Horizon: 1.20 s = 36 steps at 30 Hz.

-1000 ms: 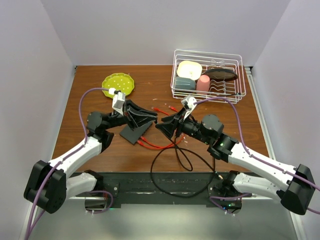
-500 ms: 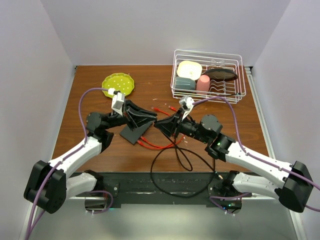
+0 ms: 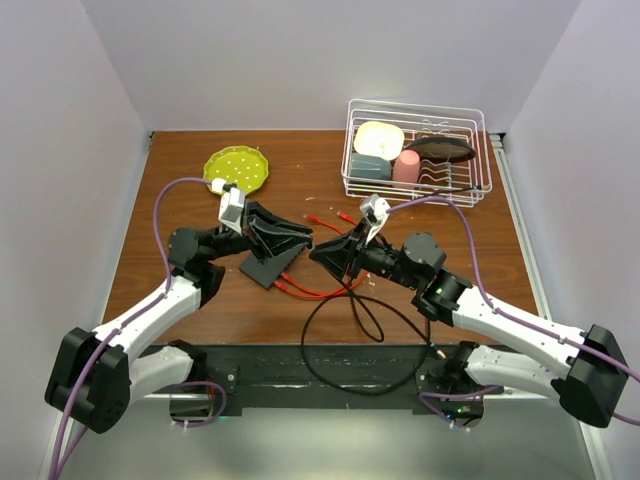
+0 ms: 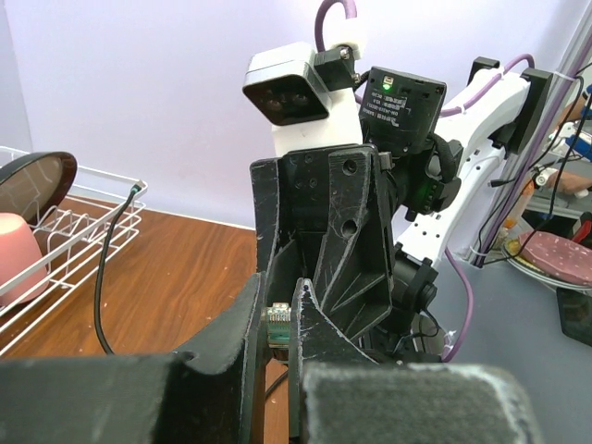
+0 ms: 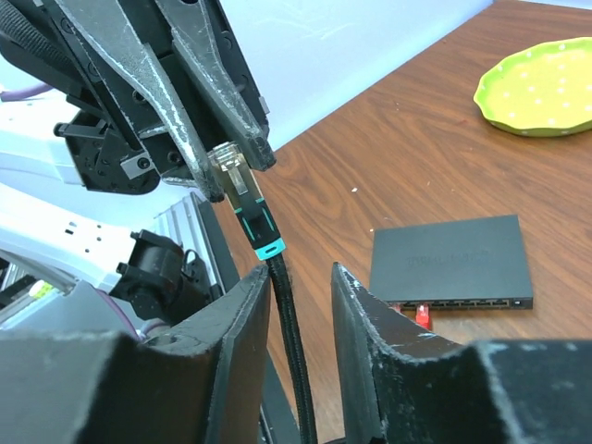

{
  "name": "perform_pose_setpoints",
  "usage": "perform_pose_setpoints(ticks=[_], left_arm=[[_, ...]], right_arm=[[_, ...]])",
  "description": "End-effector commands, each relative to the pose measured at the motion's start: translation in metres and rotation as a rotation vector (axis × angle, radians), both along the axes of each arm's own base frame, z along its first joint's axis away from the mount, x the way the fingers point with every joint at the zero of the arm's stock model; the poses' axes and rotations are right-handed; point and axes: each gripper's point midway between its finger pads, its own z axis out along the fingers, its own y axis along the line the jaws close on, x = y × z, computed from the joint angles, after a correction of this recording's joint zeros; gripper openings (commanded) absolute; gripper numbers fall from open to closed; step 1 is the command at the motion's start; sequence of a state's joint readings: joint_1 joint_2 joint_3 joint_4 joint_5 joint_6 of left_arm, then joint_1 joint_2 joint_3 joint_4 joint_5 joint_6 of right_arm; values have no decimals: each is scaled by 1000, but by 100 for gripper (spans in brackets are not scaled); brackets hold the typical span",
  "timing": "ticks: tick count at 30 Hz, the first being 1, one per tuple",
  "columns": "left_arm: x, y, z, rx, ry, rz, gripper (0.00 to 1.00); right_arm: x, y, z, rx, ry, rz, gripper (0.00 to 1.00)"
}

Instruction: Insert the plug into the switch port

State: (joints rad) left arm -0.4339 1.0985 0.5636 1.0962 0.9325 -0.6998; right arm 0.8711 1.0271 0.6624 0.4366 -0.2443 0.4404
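Note:
The plug (image 5: 231, 173), clear with a teal collar, is pinched at its tip between my left gripper's fingers (image 5: 208, 88). The left wrist view shows the left gripper (image 4: 276, 298) shut on the plug (image 4: 275, 326). Its black braided cable (image 5: 291, 347) runs down between the spread fingers of my right gripper (image 5: 301, 282), lying against the left finger (image 5: 242, 319). Both grippers, left (image 3: 307, 236) and right (image 3: 320, 251), meet tip to tip above mid-table. The flat black switch (image 5: 451, 261) lies on the table, its row of ports (image 5: 467, 302) facing me, and two ports hold red plugs (image 5: 422, 314).
Red cables (image 3: 305, 291) run from the switch (image 3: 266, 267), and the black cable loops (image 3: 365, 330) toward the near edge. A yellow-green plate (image 3: 237, 167) sits at back left. A white wire dish rack (image 3: 480, 185) with cups and bowls stands at back right.
The right gripper's jaws have narrowed around the cable but still stand apart. The left arm has drawn slightly leftward, still holding the plug.

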Motion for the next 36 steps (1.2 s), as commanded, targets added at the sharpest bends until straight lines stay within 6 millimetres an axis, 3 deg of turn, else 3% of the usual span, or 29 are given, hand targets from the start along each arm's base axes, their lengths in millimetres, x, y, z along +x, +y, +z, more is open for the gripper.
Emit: perform_pose_setpoints(ticks=[1,8,17,20,28,31,32,35,36], left_arm=[[-5,4,12,-33,-50,7,0],[-6,2,10,-36,-41,-16,0],[-4,1,8,-34,-31,-23,0],[-3,0,5,-31,-27,-22,0],[2,-1,0,-3,-10,-4,3],[11,1,1,3,11,53,30],[14,2,3,1,14,76,57],[33,8,7,13,52,196,89],[37,12,9,19,50,236,92]], right_arm=[[2,-3,14,38,-31,-16,32],[0,1,21,71,-28,4,31],[-1,4,27,105,-21,21,21],[-1,5,30,122,-8,30,1],[1,3,35,139,0,20,0],[3,4,29,100,12,10,0],[5,4,28,88,4,5,0],[10,2,21,58,10,-24,0],[13,1,18,47,21,-43,0]])
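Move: The plug stands nose up, its nose pinched in the left fingers, so its middle is about 2 cm below that hand and 1 cm to its right. From the right hand the plug's middle is about 3 cm above, 1 cm left and 1 cm back, its cable running down between the half-open fingers. The switch lies some 12 cm left and 9 cm ahead of the right hand, 27 cm below; two red plugs at its near edge lie 10 cm left, 3 cm ahead. The plug changes hands: the right fingers, staying within about 1 cm of their place, close on the black cable just under the boot and pinch it. Then the left fingers open wide and let go of the clear nose, that hand starting to shift forward by about 1.5 cm and slightly down while the right keeps its hold. ##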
